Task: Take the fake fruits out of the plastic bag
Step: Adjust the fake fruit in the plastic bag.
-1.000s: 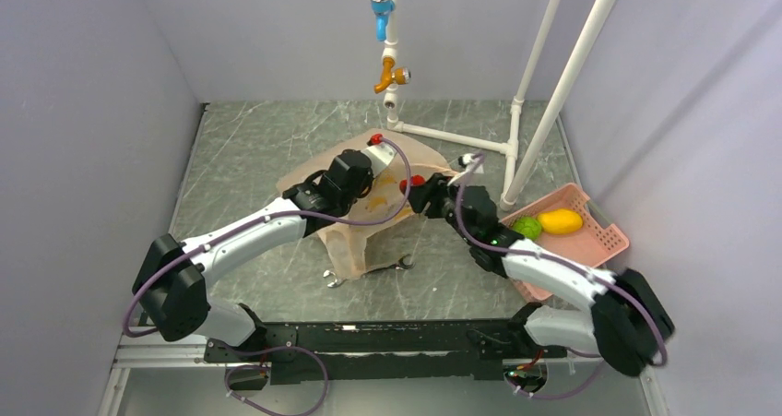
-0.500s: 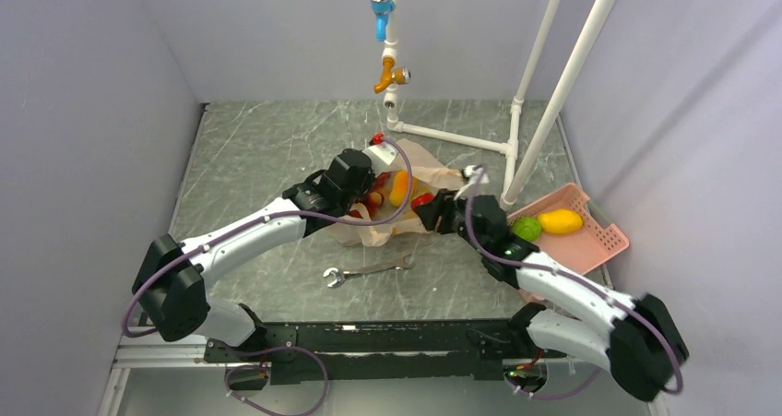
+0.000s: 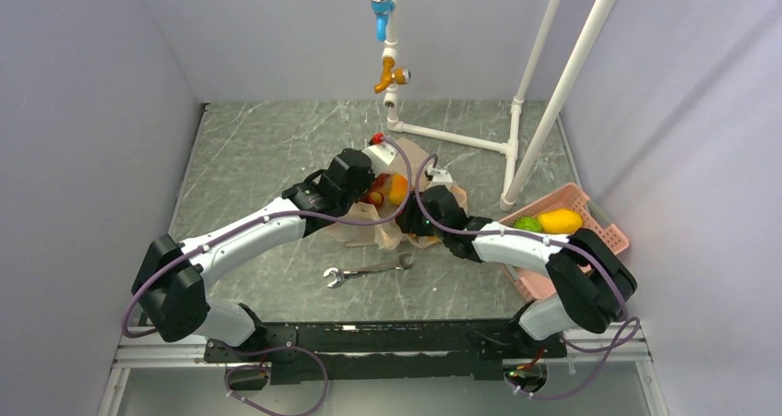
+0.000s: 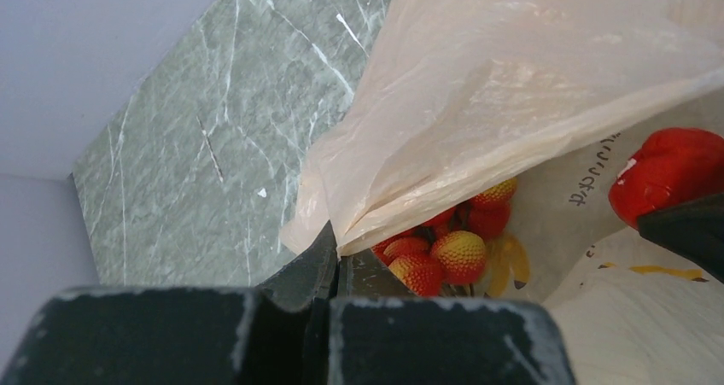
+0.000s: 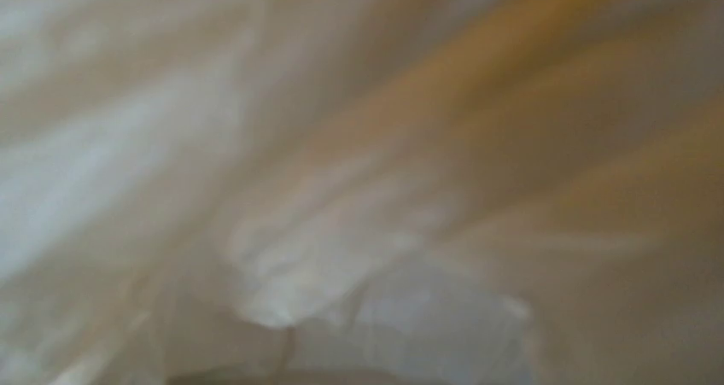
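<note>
The plastic bag [image 3: 367, 227] [image 4: 512, 86] is held up at mid-table, its mouth facing right. My left gripper [image 3: 358, 184] [image 4: 338, 250] is shut on the bag's upper edge. Fake fruits show inside: a cluster of red-and-yellow bumpy balls [image 4: 452, 253], a glossy red fruit [image 4: 670, 172] and an orange one [image 3: 398, 189]. My right gripper [image 3: 417, 215] reaches into the bag's mouth, a fingertip showing at the red fruit. The right wrist view shows only blurred bag film [image 5: 359, 189], so its jaws cannot be read. A dark edge [image 4: 687, 231] sits just under the red fruit.
A pink slotted basket [image 3: 604, 241] at the right holds a green fruit [image 3: 527, 223] and a yellow one [image 3: 561, 220]. A metal wrench [image 3: 367, 270] lies in front of the bag. White pipes [image 3: 512, 148] with taps stand behind.
The bag is still held up and open. My right gripper has moved down into the bag's mouth. The left gripper has barely moved.
</note>
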{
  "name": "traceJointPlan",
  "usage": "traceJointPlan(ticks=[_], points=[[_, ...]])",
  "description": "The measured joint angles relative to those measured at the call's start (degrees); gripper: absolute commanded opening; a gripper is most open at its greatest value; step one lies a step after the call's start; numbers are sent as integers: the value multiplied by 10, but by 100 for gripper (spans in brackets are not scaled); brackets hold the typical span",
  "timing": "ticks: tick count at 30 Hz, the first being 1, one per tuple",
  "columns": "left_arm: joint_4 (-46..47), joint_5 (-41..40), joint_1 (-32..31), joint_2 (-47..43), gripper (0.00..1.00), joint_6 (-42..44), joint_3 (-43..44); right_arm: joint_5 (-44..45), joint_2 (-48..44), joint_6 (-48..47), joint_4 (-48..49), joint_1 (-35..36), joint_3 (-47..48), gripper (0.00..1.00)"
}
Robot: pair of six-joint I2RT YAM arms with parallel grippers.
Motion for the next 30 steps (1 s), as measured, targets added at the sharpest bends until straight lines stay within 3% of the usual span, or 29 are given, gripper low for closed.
traceJointPlan(ticks=[4, 18, 19, 23, 30], points=[[-5, 4, 0, 0, 0, 0, 0, 31, -4, 1, -10, 20, -19, 58], [-23, 27, -3, 9, 0, 0, 11, 89, -92, -32, -84, 61, -21, 81], [-24, 31, -3, 10, 6, 0, 11, 92, -97, -36, -83, 65, -21, 83], [-35, 48, -3, 10, 46, -3, 12, 109, -93, -40, -85, 67, -19, 83], [-91, 105, -3, 6, 92, -44, 42, 116, -72, -34, -83, 66, -19, 83]])
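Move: The red-and-yellow fruit sits inside the bag right at the right hand's half-open fingertips, about 3 cm ahead and 1 cm left of the hand point, a touch below. From that hand, the lychee bunch lies some 6 cm left and 4 cm ahead, the wrench roughly 12 cm back and 8 cm left. The left hand's shut fingers hold the bag rim; the fruit lies about 6 cm right, 1 cm back and 13 cm below them. The red-and-yellow fruit is let go in the bag as the right fingers spread and that hand draws back about 3 cm and 2 cm right, dipping, lifting some 4 cm, then easing down slightly; its left side tips down 10 degrees. The bag rim is released late by the left fingers opening wide, that hand moving back and right some 3 cm, pointing more steeply down. ##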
